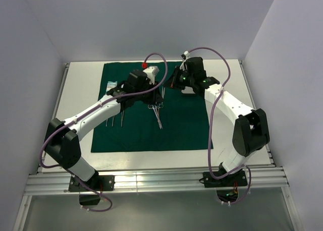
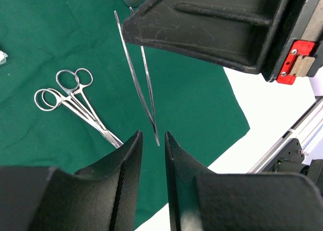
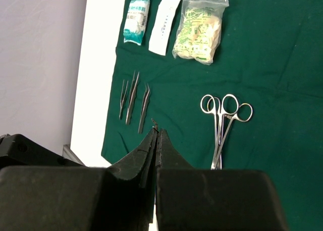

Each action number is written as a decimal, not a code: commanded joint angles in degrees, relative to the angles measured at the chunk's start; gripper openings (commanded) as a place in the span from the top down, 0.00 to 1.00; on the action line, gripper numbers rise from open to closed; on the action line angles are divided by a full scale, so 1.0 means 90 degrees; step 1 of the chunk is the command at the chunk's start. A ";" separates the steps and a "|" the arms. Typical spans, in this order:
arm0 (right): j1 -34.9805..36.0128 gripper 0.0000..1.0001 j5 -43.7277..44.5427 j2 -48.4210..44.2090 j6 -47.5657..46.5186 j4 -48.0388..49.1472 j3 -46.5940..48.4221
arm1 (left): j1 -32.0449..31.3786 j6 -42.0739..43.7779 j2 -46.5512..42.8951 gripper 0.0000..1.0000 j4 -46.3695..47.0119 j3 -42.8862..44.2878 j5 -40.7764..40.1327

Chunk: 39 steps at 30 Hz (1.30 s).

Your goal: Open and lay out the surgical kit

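Note:
The dark green cloth (image 1: 176,125) lies spread flat on the table. At its far left edge lie three pale packets (image 3: 200,26). Below them three tweezers (image 3: 132,97) lie side by side, and two ring-handled clamps (image 3: 224,120) lie crossed at the middle. My right gripper (image 3: 156,132) is shut on one more pair of tweezers (image 2: 141,74), whose serrated tip pokes out between the fingertips. These tweezers hang above the cloth. Their lower end sits at the mouth of my left gripper (image 2: 153,134), which is open by a narrow gap and touches nothing. The clamps (image 2: 75,102) lie to its left.
White tabletop (image 1: 83,97) borders the cloth at the left, right and front, with a metal rail (image 1: 151,183) along the near edge. Grey walls close in the back and sides. Both arms meet over the cloth's back middle, the right gripper's black body (image 2: 212,29) just above the left one.

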 commanded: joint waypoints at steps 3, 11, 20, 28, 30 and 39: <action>0.0076 1.00 -0.0068 -0.0168 -0.0022 0.0065 0.0066 | -0.0031 -0.0027 -0.0124 0.72 0.0147 -0.0025 0.0008; 0.0096 1.00 -0.0146 -0.0148 -0.0002 0.0075 0.0076 | -0.0031 0.0003 -0.0045 0.79 0.0108 -0.0006 0.0017; 0.0115 1.00 -0.0175 -0.0109 0.0027 0.0055 0.0134 | -0.0021 0.0022 -0.0006 0.80 0.0049 0.0014 -0.0002; 0.0144 1.00 -0.0185 -0.0119 0.0046 0.0036 0.0134 | -0.0021 0.0013 -0.0016 0.88 0.0039 -0.0015 -0.0119; 0.0144 1.00 -0.0195 -0.0109 0.0047 0.0026 0.0153 | -0.0021 0.0012 -0.0006 0.89 0.0030 -0.0035 -0.0139; 0.0174 1.00 -0.0380 -0.0002 0.0056 -0.0023 0.0270 | -0.0031 -0.0056 -0.0026 1.00 0.0010 -0.0220 -0.0227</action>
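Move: The tweezers, held by the right hand near their open tips, slope back with the joined end already between the left fingertips; their middle is about 4 cm ahead of, 1 cm right of and 2 cm above the left hand, and some 3 cm back, 1 cm left and 2 cm below the right. From the left hand, the clamps lie roughly 19 cm below, level fore-and-aft and 3 cm left; the bagged gauze is about 15 cm ahead, 12 cm left and 18 cm below. The tweezers' joined end is pinched by the left fingers, which close from about a third open to shut while that hand stays nearly in place, sinking barely 1 cm late on. The right hand keeps its grip near the open tips and eases about 1 cm back and left, bringing the tweezers to the left hand, its wrist almost unturned. ##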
